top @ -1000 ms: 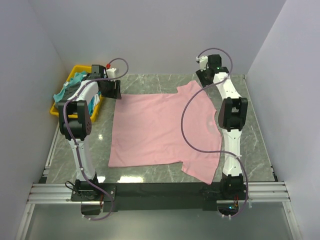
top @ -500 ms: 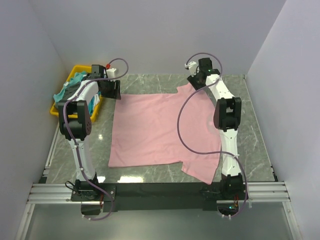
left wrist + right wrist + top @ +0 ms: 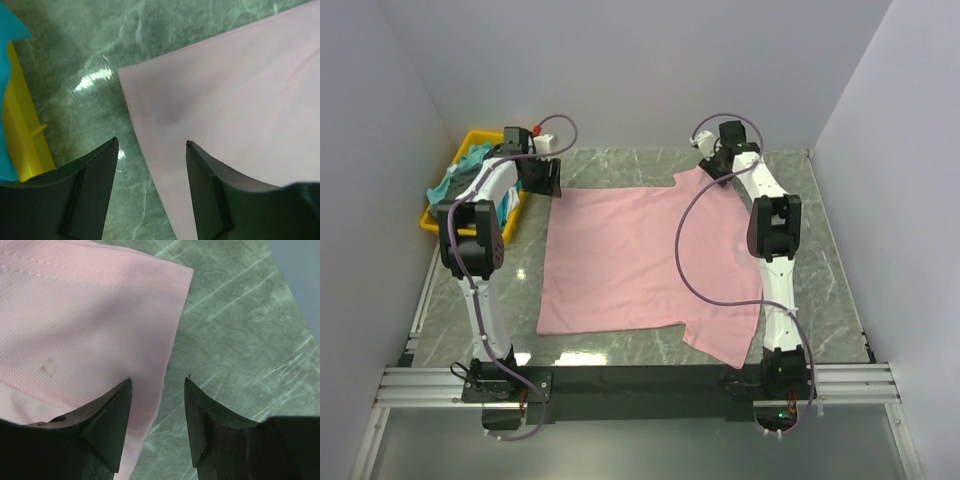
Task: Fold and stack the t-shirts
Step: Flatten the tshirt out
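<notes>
A light pink t-shirt [image 3: 640,255] lies spread flat on the marble table, one sleeve at the far side and the other hanging toward the near edge. My left gripper [image 3: 550,180] hovers open over the shirt's far left corner; in the left wrist view [image 3: 151,145] its jaws straddle the pink hem edge [image 3: 145,130]. My right gripper [image 3: 708,168] stands open at the far sleeve; in the right wrist view [image 3: 157,382] its jaws straddle the sleeve's edge [image 3: 165,360], nothing pinched. Teal cloth [image 3: 446,186] and dark grey cloth [image 3: 472,172] lie in the bin.
A yellow plastic bin [image 3: 470,137] stands at the far left, beside my left arm; its wall [image 3: 22,145] shows in the left wrist view. Grey walls close in the table on three sides. Purple cables loop over both arms.
My right arm has swung left and down onto the far sleeve, and its jaws have narrowed a little. The left arm and the shirt have stayed put.
</notes>
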`<state>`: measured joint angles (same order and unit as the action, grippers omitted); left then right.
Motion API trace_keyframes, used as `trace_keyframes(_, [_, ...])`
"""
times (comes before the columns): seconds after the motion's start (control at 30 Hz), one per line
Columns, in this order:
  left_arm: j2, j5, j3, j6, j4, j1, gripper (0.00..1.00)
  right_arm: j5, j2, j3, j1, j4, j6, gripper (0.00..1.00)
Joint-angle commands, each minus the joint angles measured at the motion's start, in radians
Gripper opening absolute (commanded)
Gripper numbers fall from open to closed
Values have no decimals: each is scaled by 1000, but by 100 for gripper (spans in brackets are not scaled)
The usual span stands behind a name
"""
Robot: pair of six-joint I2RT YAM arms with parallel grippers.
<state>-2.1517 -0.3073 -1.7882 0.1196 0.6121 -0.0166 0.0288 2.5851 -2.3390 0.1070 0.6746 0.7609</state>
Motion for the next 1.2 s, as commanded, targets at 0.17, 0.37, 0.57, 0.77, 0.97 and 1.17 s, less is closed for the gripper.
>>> trace_keyframes(0.17, [-7, -3, -39, 46, 12, -28, 62, 36, -23, 79, 0, 151, 86, 50])
trace_keyframes(0.37, [36, 57, 85, 87, -40, -91, 60, 52, -34, 78, 0, 151, 84, 41])
trace_keyframes(0.57, [12, 54, 21, 69, -17, -95, 60, 72, 7, 16, -3, 203, 83, 13])
trace_keyframes(0.77, [-13, 56, -37, 58, -31, -95, 60, 63, -46, 92, -4, 146, 75, 0])
trace_keyframes(0.97, [-36, 42, -74, 41, -35, -95, 60, 140, -138, 132, -7, 121, 5, 0])
trace_keyframes(1.17, [-27, 31, -63, 48, -26, -95, 60, 186, -160, 148, -7, 264, 26, 0])
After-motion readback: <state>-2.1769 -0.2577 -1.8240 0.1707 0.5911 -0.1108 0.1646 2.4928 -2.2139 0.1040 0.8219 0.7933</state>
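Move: My right hand hovers low with open fingers straddling the pink shirt's far sleeve; the outer edge I'm going to pinch is about 3 cm back, no offset sideways, and 1 cm below. The sleeve's tip lies some 3 cm ahead and 6 to the left. My left hand has the shirt's far left corner about 3 cm ahead, level sideways and 6 below, and the yellow bin's middle roughly 18 cm to its left, no farther out. I ease my right hand back about 3 cm, closing its half-open fingers until they shut on the sleeve's outer edge, then keep drawing back and slightly left with the cloth pinched, some 5 cm in all. Meanwhile my left hand dips about 3 cm, going back and 4 cm right over the shirt, then rises and goes forward again with its fingers open. ##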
